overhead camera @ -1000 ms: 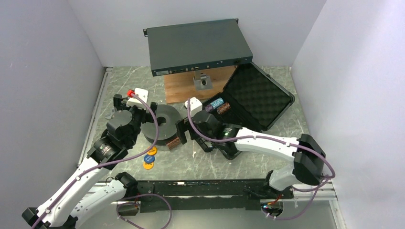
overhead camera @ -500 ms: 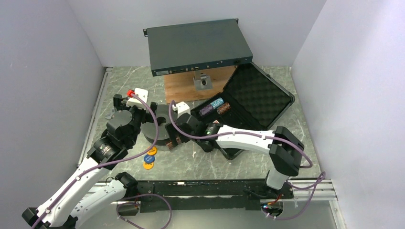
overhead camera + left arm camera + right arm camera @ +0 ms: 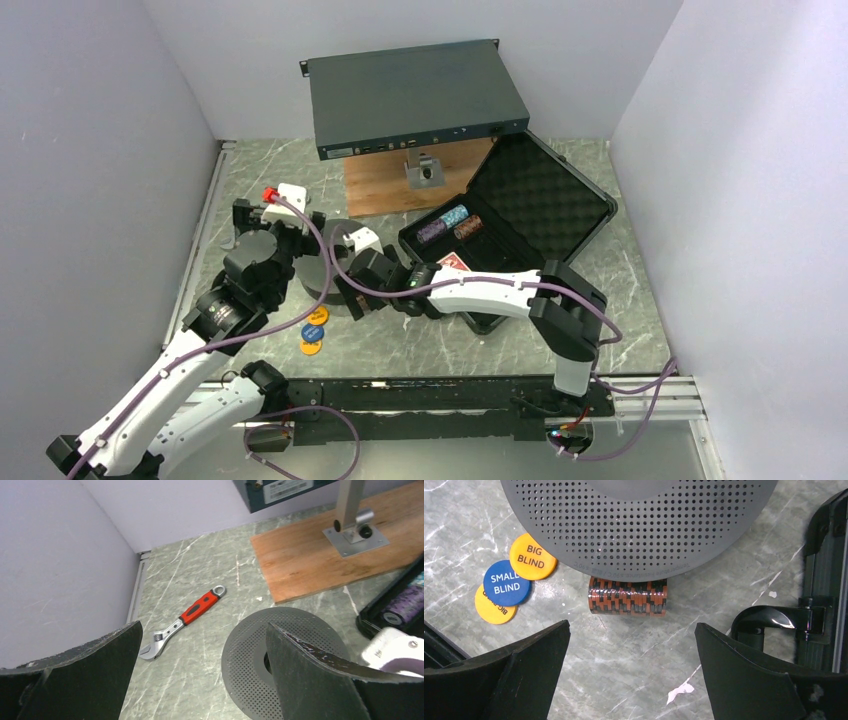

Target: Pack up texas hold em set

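The black case (image 3: 560, 215) lies open at the right, foam-lined, with purple, teal and brown chip stacks (image 3: 448, 224) and a red card deck (image 3: 452, 262) inside. A brown striped chip stack (image 3: 628, 596) lies on its side on the table, tucked against the rim of the grey spool (image 3: 639, 520). My right gripper (image 3: 631, 672) hovers open just in front of that stack, nothing between its fingers. Orange (image 3: 532, 556), blue (image 3: 506, 582) and yellow (image 3: 494, 611) discs lie left of the stack. My left gripper (image 3: 200, 675) stands open over the spool's left side.
A red-handled wrench (image 3: 185, 620) lies near the left wall. A wooden board (image 3: 410, 180) with a metal post carries the teal-grey box (image 3: 415, 95) at the back. The case handle (image 3: 774, 622) juts out right of my right fingers.
My right arm has come down at the spool's near side, over the brown chip stack. The left arm has barely shifted.
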Robot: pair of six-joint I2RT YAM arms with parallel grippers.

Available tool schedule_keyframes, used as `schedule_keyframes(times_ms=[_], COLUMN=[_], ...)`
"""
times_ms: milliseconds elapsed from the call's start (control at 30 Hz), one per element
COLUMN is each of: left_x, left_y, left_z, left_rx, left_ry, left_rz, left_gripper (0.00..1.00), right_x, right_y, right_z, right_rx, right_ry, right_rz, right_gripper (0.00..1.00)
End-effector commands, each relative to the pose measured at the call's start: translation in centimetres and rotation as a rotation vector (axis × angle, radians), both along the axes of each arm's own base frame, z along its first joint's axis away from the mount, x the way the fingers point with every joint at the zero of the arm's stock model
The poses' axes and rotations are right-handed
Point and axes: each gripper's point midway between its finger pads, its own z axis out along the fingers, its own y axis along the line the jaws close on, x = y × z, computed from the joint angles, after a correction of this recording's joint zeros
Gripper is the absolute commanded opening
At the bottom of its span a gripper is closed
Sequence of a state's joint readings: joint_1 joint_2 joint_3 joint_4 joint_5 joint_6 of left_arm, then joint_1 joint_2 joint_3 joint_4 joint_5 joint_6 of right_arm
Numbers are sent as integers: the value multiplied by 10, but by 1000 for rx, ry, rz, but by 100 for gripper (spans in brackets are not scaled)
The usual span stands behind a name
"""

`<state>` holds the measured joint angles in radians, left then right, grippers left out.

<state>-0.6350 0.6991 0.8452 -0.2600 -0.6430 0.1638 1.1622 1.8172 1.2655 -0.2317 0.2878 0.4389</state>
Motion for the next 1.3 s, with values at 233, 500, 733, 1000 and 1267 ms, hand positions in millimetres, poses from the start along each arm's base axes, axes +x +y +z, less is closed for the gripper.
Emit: schedule_keyframes(times_ms=[233,500,733,1000,1267], left_x=[-9,-17,-14,-9,-8], left_y=[75,96,93,89,88], left_z=[20,23,23,20,19], left_rx=[-120,-174,-174,-164,-165], left_ry=[-76,-124,-118,-98,-89], left_rz=[383,489,459,426,417], left_gripper=[100,100,100,100,100], right_x=[7,6,6,4,5], right_y=[18,26,29,33,35], right_z=[5,-6,-13,-23,-26], right_rx=[12,-10,-22,-44,-52], right_ry=[-30,-26,-26,-22,-28], right_rz=[-7,10,18,40,50], right_gripper=[100,100,100,98,94])
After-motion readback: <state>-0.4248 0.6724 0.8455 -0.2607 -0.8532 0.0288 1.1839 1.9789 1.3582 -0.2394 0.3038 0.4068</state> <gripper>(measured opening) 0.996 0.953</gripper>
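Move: The brown chip stack lies across the right hand's open fingers, about 7 cm below, 3 cm left and 2 cm ahead. The black spool, its rim overlapping the stack, is centred some 11 cm ahead and 9 cm left; the Big Blind button sits about 12 cm left and level, the Small Blind 14 cm left and 4 cm back. The case handle is roughly 12 cm right, 4 cm ahead. From the left hand, the stack is around 11 cm right, 3 cm back and 29 cm below. Down onto the last brown chip stack goes the right hand, sinking about 4 cm and edging some 2 cm left, so that its wide-open fingers come to straddle the stack's ends in front of the spool rim; they have hardly begun to close. Meanwhile the empty left hand swings some 9 cm left, away from the spool, turning about 25 degrees counter-clockwise. ##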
